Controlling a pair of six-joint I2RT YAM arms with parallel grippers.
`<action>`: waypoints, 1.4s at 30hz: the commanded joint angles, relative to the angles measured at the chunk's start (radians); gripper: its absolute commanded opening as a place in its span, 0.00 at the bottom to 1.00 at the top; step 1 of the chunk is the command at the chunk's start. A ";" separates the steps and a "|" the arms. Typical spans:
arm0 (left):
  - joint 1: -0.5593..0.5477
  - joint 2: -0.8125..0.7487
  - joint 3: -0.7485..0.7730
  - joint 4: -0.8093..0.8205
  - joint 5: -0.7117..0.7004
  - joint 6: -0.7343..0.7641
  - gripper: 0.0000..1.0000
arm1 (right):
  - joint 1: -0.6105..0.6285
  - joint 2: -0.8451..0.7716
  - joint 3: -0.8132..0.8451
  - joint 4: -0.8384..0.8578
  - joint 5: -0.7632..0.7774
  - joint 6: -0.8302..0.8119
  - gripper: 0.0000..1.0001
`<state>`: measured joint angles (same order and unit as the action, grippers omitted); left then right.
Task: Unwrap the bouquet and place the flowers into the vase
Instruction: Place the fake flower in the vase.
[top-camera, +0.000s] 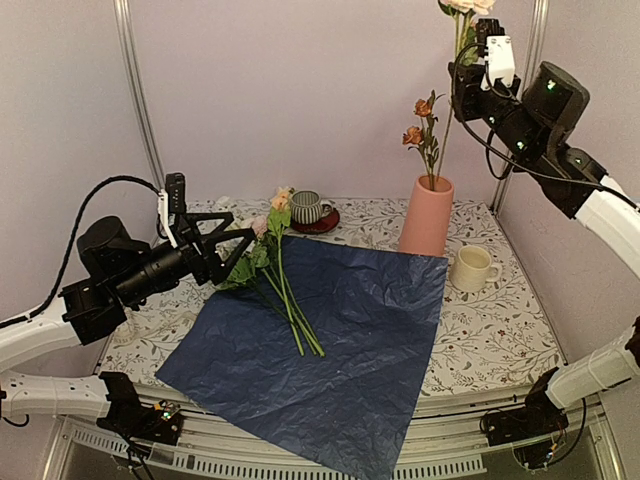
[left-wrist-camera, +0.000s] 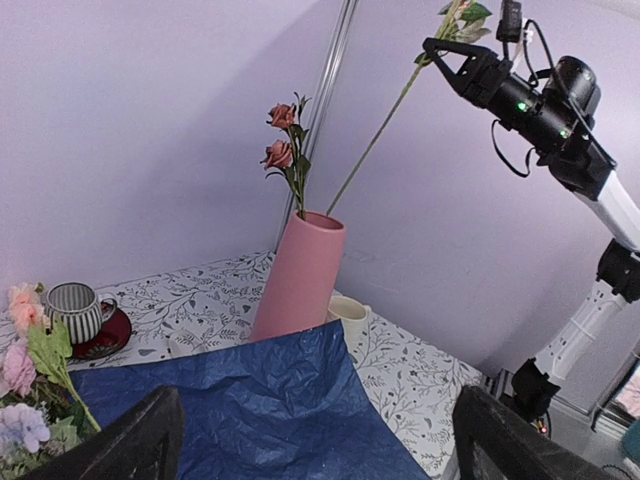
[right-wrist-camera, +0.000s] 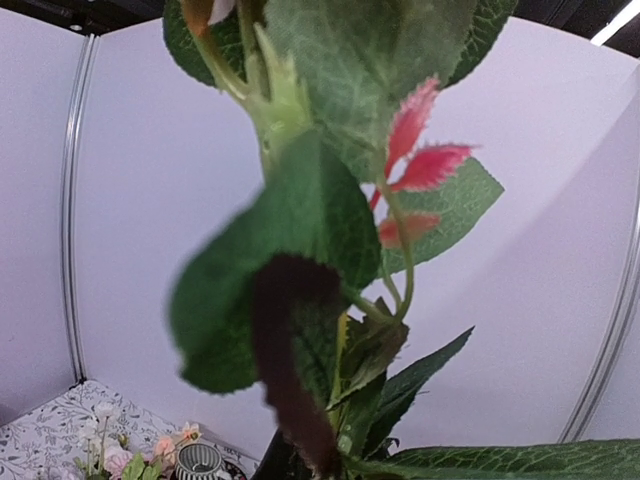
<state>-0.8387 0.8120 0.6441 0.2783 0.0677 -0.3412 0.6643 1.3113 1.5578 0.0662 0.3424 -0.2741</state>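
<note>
The blue wrapping paper (top-camera: 330, 340) lies spread flat on the table. Several flowers (top-camera: 283, 275) lie on its far left part, their blooms near the striped cup. My left gripper (top-camera: 228, 232) hovers open just left of those blooms; its fingers (left-wrist-camera: 130, 440) frame the paper (left-wrist-camera: 250, 400) with nothing between them. The salmon-pink vase (top-camera: 427, 215) stands at the back right and holds a peach-flowered stem (top-camera: 420, 125). High above it, my right gripper (top-camera: 468, 55) is shut on a long cream-bloomed flower (left-wrist-camera: 375, 140) whose stem slants down to the vase mouth (left-wrist-camera: 312, 218). Leaves (right-wrist-camera: 330, 200) fill the right wrist view.
A striped cup on a red saucer (top-camera: 308, 208) stands behind the paper, close to the flower heads. A cream mug (top-camera: 470, 268) sits right of the vase. Metal frame posts (top-camera: 135, 90) rise at the back corners. The table has a floral cloth (top-camera: 490, 330).
</note>
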 joint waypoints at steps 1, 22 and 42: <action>-0.005 -0.002 -0.007 0.017 -0.012 0.008 0.96 | -0.017 0.035 -0.037 -0.021 0.018 0.067 0.09; -0.004 -0.015 -0.014 -0.037 -0.059 0.013 0.95 | -0.250 0.137 -0.206 -0.163 -0.171 0.463 0.61; 0.012 0.104 0.029 -0.131 -0.176 -0.067 0.96 | -0.198 -0.134 -0.232 -0.147 -0.647 0.361 0.85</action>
<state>-0.8375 0.8734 0.6426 0.1925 -0.0654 -0.3695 0.4244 1.2137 1.3491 -0.1555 -0.0521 0.1215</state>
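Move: The right gripper holds the white flower high up. The vase's middle is about 10 cm ahead, 3 cm right and 41 cm below it; the orange flowers already in the vase are 12 cm ahead, level sideways and 17 cm below; the cream mug is 9 cm ahead, 16 cm right, 51 cm below. From the left gripper the remaining flowers lie roughly 18 cm ahead, 32 cm below; the vase is some 23 cm ahead, 40 cm right, 20 cm below. Lower the right gripper about 20 cm while carrying it 10 cm forward and slightly right, tipping it some 30 degrees downward to feed the white flower's stem into the vase. Open the fingers to let go, then draw back and up, turning a little counter-clockwise. Late on, start the open left gripper down and forward, about 5 cm, towards the remaining flowers. ##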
